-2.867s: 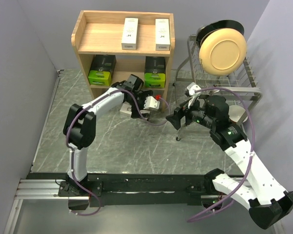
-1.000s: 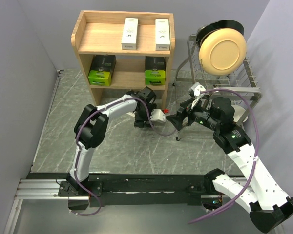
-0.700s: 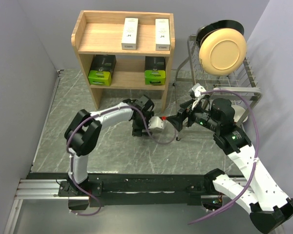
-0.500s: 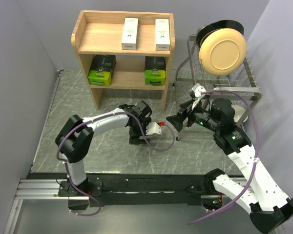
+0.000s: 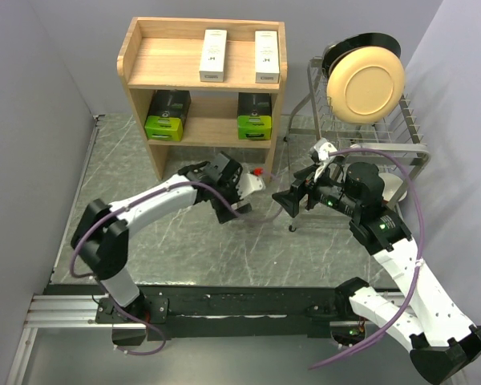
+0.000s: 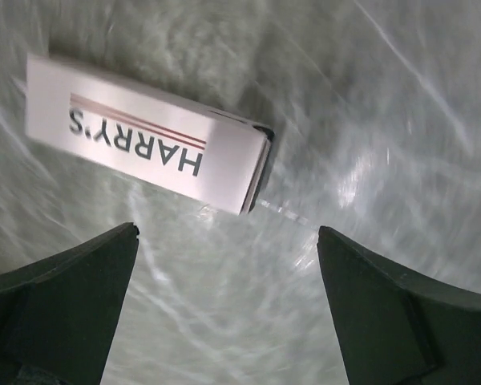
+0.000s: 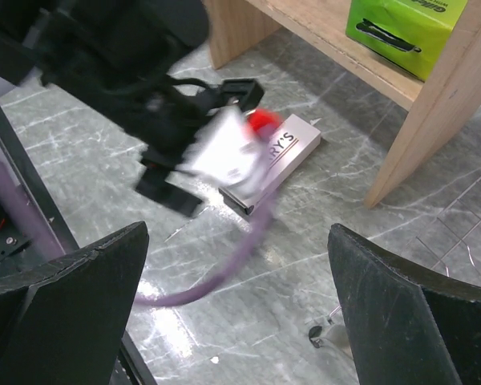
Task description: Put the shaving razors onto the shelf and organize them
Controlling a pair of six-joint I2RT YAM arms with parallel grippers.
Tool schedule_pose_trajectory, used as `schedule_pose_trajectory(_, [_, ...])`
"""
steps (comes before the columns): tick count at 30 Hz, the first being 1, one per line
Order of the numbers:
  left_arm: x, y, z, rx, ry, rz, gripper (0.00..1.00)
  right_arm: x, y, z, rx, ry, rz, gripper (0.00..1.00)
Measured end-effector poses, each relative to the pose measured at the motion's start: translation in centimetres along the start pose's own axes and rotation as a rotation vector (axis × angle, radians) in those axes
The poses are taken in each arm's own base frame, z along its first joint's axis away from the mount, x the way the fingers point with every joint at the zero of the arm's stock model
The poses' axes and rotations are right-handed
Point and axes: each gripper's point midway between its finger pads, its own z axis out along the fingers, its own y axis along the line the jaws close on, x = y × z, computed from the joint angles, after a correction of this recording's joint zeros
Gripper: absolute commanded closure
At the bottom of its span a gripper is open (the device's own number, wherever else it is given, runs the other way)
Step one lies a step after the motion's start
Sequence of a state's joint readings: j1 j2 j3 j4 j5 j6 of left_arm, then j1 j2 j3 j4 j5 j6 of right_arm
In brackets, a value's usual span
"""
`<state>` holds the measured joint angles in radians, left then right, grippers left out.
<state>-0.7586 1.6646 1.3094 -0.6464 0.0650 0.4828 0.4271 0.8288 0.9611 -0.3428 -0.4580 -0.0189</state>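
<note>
Two slim white shaving razor boxes [image 5: 214,55] [image 5: 267,56] lie on top of the wooden shelf [image 5: 138,62]. Two black-and-green packs [image 5: 167,115] [image 5: 255,118] sit on its lower tier. A third white box [image 6: 144,136] lies flat on the floor in front of the shelf, also in the right wrist view [image 7: 287,147]; my left arm hides it from the top camera. My left gripper [image 6: 226,233] [image 5: 226,210] hovers open just short of that box, holding nothing. My right gripper [image 7: 236,233] [image 5: 287,200] stands open and empty to the right, facing the box.
A wire dish rack [image 5: 401,144] stands right of the shelf, with a cream plate [image 5: 365,82] upright in it and a bowl [image 5: 391,189] below. A shelf side panel [image 7: 421,128] rises near the floor box. Grey walls close both sides.
My left arm's elbow swung out to the left and low; its wrist dipped toward me, then came back toward the shelf, and its jaws stayed open. The right arm barely moved.
</note>
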Motion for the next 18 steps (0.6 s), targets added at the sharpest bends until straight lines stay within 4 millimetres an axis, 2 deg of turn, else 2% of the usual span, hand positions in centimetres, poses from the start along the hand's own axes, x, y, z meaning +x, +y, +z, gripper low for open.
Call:
schedule_pose_trajectory(10, [-1.1, 0.0, 2.8, -0.231, 0.044, -0.525, 0.01, 0.0, 0.0, -0.1, 0.004, 0.0, 0.0, 0.0])
schedule_pose_trajectory(18, [2.4, -0.2, 6.5, -0.351, 0.164, -0.78, 0.02, -0.4, -0.3, -0.6, 0.019, -0.018, -0.005, 0.0])
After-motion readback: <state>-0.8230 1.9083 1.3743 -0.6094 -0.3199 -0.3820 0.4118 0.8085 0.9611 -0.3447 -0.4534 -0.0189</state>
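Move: The flat white Harry's razor box lies on the table about 8 cm straight ahead of the left hand and 9 cm below it, its near end just 2 or 3 cm ahead. The front foot of the shelf's right leg stands some 10 cm to the right of the box and 3 cm farther out. On the lower shelf, a green razor box sits about 18 cm ahead of the left hand, 5 cm right and slightly higher. From the right hand the Harry's box is roughly 14 cm ahead, 16 cm left, far below. Turn the left gripper counter-clockwise some 50 degrees, bringing its open fingers round to straddle the near end of the Harry's box. Ease it down with a slight drift right for the first half, then sink faster, about 6.5 cm in all, easing a little back left. Keep the fingers wide open, not yet closing on the box. ##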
